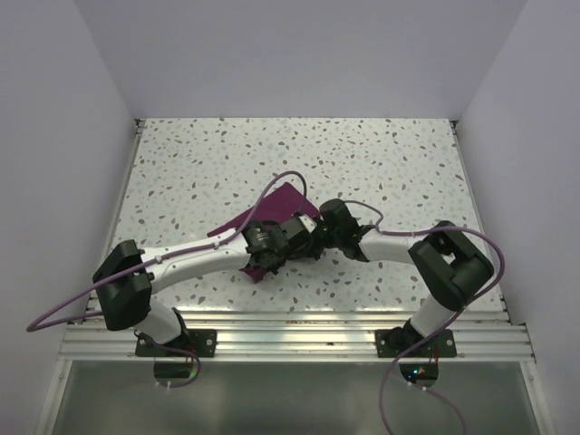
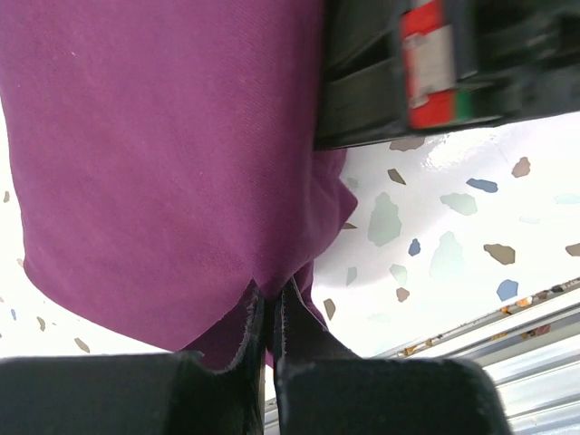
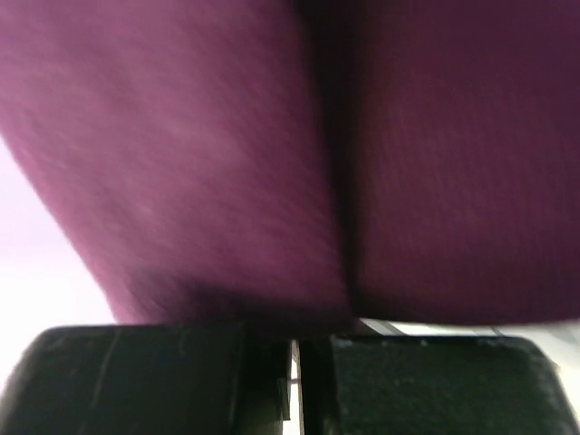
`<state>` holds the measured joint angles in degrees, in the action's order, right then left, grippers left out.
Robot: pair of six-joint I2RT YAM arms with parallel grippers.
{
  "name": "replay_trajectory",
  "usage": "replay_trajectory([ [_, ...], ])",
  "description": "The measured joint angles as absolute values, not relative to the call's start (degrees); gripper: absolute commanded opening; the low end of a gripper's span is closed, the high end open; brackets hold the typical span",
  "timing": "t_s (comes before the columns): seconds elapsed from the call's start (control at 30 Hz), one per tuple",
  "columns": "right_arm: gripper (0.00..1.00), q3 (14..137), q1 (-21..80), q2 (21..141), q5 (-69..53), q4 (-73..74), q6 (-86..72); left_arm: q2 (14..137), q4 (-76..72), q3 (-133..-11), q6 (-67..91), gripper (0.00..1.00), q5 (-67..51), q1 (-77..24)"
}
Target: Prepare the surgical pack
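The surgical pack shows only as a maroon cloth [image 1: 282,200] at the middle of the speckled table; tray, instruments and gauze are hidden. My left gripper [image 1: 303,230] reaches in from the left and is shut on a pinched edge of the cloth [image 2: 163,163], its fingertips [image 2: 252,313] pressed together on the fold. My right gripper [image 1: 314,237] comes in from the right, meeting the left one over the cloth's near right corner. In the right wrist view the cloth [image 3: 199,163] fills the frame and its crease runs down into the shut right gripper [image 3: 313,337].
The speckled table [image 1: 381,163] is bounded by white walls at the back and sides. An aluminium rail [image 1: 290,337] runs along the near edge by both arm bases. Purple cables [image 1: 272,186] loop over the arms. The right gripper's black body [image 2: 435,63] hangs close above the cloth.
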<state>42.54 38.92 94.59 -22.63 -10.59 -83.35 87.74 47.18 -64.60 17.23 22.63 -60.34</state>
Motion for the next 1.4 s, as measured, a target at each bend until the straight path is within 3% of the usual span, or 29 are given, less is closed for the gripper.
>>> replay_trajectory([
  [0.43,0.0,44.7,40.8,102.8,-19.9,-25.1,-86.9,86.4,46.0,-64.9,15.4,0.0,18.5,-60.0],
  [0.63,0.02,48.1,40.9,104.0,-19.2,-19.7,-83.2,86.3,45.5,-64.9,15.9,0.0,18.2,-59.8],
  [0.8,0.03,50.3,40.4,100.4,-17.8,-5.9,-75.5,86.3,45.6,-64.9,16.3,0.01,17.7,-59.8],
  [0.87,0.03,50.9,39.9,97.0,-17.4,-0.4,-72.7,86.3,45.7,-64.9,16.8,0.07,17.6,-59.8],
  [1.0,0.04,50.1,38.4,87.8,-17.2,6.7,-68.5,86.3,45.7,-64.9,17.3,0.46,16.2,-59.8],
  [1.1,0.03,49.0,38.2,83.4,-17.4,9.0,-66.5,85.5,45.5,-64.9,17.3,0.57,13.3,-59.5],
  [1.4,0.02,40.9,38.7,84.3,-20.5,4.6,-66.4,76.1,43.9,-64.9,17.6,0.54,4.2,-48.7],
])
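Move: The left hand already pinches the near end of the pack's raised wrap fold; the pack's middle lies about 9 cm ahead, 1 cm left and 3 cm lower, the front rail some 11 cm straight back. The right hand's shut fingers already reach behind that fold, whose middle is about 2 cm ahead and 3 cm left at fingertip height; the pack's middle is roughly 4 cm ahead and 8 cm left, 3 cm lower. While the left hand keeps its pinch and eases a centimetre or two right, the right hand slides its shut fingers about 5 cm forward-left, farther in behind the fold, then draws out right and back over a hump of some 5 cm. The left then opens about halfway, lets the fold go and rises some 5 cm, its wrist rolling about 20 degrees. ##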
